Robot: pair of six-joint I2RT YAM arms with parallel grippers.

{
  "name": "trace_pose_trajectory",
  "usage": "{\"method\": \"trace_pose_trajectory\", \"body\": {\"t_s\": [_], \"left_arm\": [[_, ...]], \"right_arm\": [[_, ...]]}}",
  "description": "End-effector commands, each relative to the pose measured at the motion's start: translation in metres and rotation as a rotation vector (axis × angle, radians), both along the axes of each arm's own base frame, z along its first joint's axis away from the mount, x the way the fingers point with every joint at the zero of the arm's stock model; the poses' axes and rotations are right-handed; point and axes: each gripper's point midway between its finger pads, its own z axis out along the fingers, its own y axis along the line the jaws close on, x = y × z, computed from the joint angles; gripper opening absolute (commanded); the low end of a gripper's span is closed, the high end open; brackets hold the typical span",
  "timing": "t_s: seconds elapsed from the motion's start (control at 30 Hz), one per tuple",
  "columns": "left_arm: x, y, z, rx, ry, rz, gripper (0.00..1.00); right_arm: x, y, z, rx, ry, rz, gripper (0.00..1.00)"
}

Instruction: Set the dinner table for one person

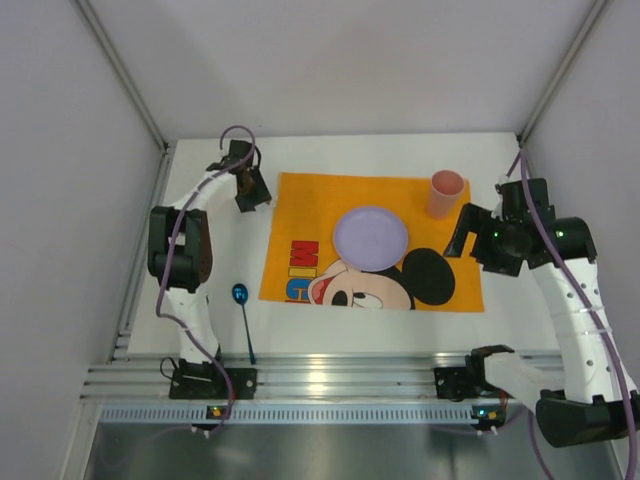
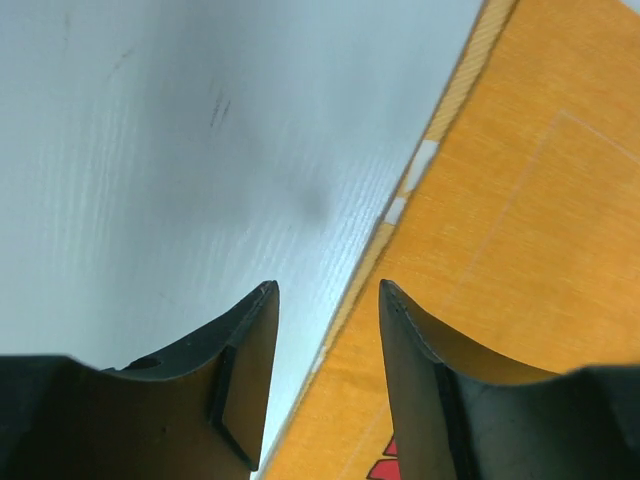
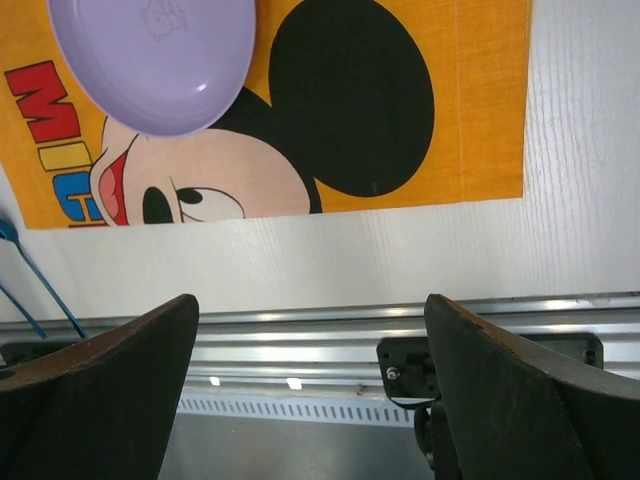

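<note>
The white dinner table [image 1: 520,325] carries an orange Mickey Mouse placemat [image 1: 300,205]. On the mat lies a purple plate [image 1: 370,236], and a pink cup [image 1: 445,193] stands at its far right corner. A blue spoon [image 1: 243,318] lies on the bare table left of the mat. My left gripper [image 1: 252,190] hovers at the mat's far left corner. It is open and empty [image 2: 328,290], its fingers straddling the placemat [image 2: 520,220] edge. My right gripper [image 1: 465,235] hangs just right of the mat, below the cup, wide open and empty [image 3: 310,300].
An aluminium rail [image 1: 340,378] with the arm bases runs along the near table edge. Grey walls close in the back and both sides. The right wrist view shows the plate [image 3: 150,60], the spoon handle [image 3: 45,290] and the rail [image 3: 300,330].
</note>
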Motion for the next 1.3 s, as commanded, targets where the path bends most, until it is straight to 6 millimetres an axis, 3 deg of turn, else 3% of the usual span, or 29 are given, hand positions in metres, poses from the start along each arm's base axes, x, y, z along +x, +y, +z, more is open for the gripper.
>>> {"method": "trace_pose_trajectory", "body": {"t_s": [0.0,0.33,0.5,0.6,0.63,0.67,0.77,0.9,1.1,1.27], "left_arm": [[-0.001,-0.017,-0.026,-0.046,0.061,-0.113,0.48],[-0.003,-0.035,-0.06,-0.138,0.106,-0.172,0.44],[-0.009,-0.043,-0.073,-0.182,0.137,-0.196,0.36],[-0.013,-0.047,-0.081,-0.204,0.158,-0.207,0.22],[-0.013,-0.048,-0.081,-0.207,0.159,-0.207,0.04],[-0.013,-0.048,-0.081,-0.209,0.162,-0.206,0.0],[-0.012,-0.041,-0.078,-0.184,0.159,-0.17,0.0],[-0.017,-0.017,-0.07,-0.148,0.158,-0.112,0.0],[-0.042,0.023,-0.059,-0.115,0.152,-0.039,0.0],[-0.06,0.031,-0.055,-0.098,0.164,-0.041,0.0]], "right_arm": [[0.004,0.001,-0.001,-0.009,0.003,0.005,0.95],[0.02,0.006,-0.008,0.003,0.037,-0.006,0.95],[0.023,0.005,-0.011,-0.001,0.045,-0.011,0.95],[0.025,0.006,-0.011,0.0,0.045,-0.009,0.95],[0.025,0.005,-0.012,-0.002,0.046,-0.009,0.95],[0.026,0.006,-0.012,-0.003,0.046,-0.006,0.95],[0.027,0.006,-0.013,-0.005,0.043,-0.003,0.95],[0.029,0.007,-0.013,-0.002,0.039,0.004,0.94],[0.025,0.007,-0.016,-0.001,0.029,0.014,0.95],[0.02,0.008,-0.022,0.007,0.031,0.026,0.95]]}}
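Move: The placemat's left edge, a little short of its far corner, lies about 4 cm right of the left hand, 1 cm ahead and 4 cm below. On the mat, the purple plate is some 27 cm right and 7 cm back of that hand; the pink cup is about 43 cm right, level with it. The blue spoon lies some 30 cm back and 1 cm left. From the right hand, the edge is about 29 cm ahead and 44 cm left. Left hand sinks 4 cm, slides right, pinches the mat's left edge, then drags some 7 cm left and back. ##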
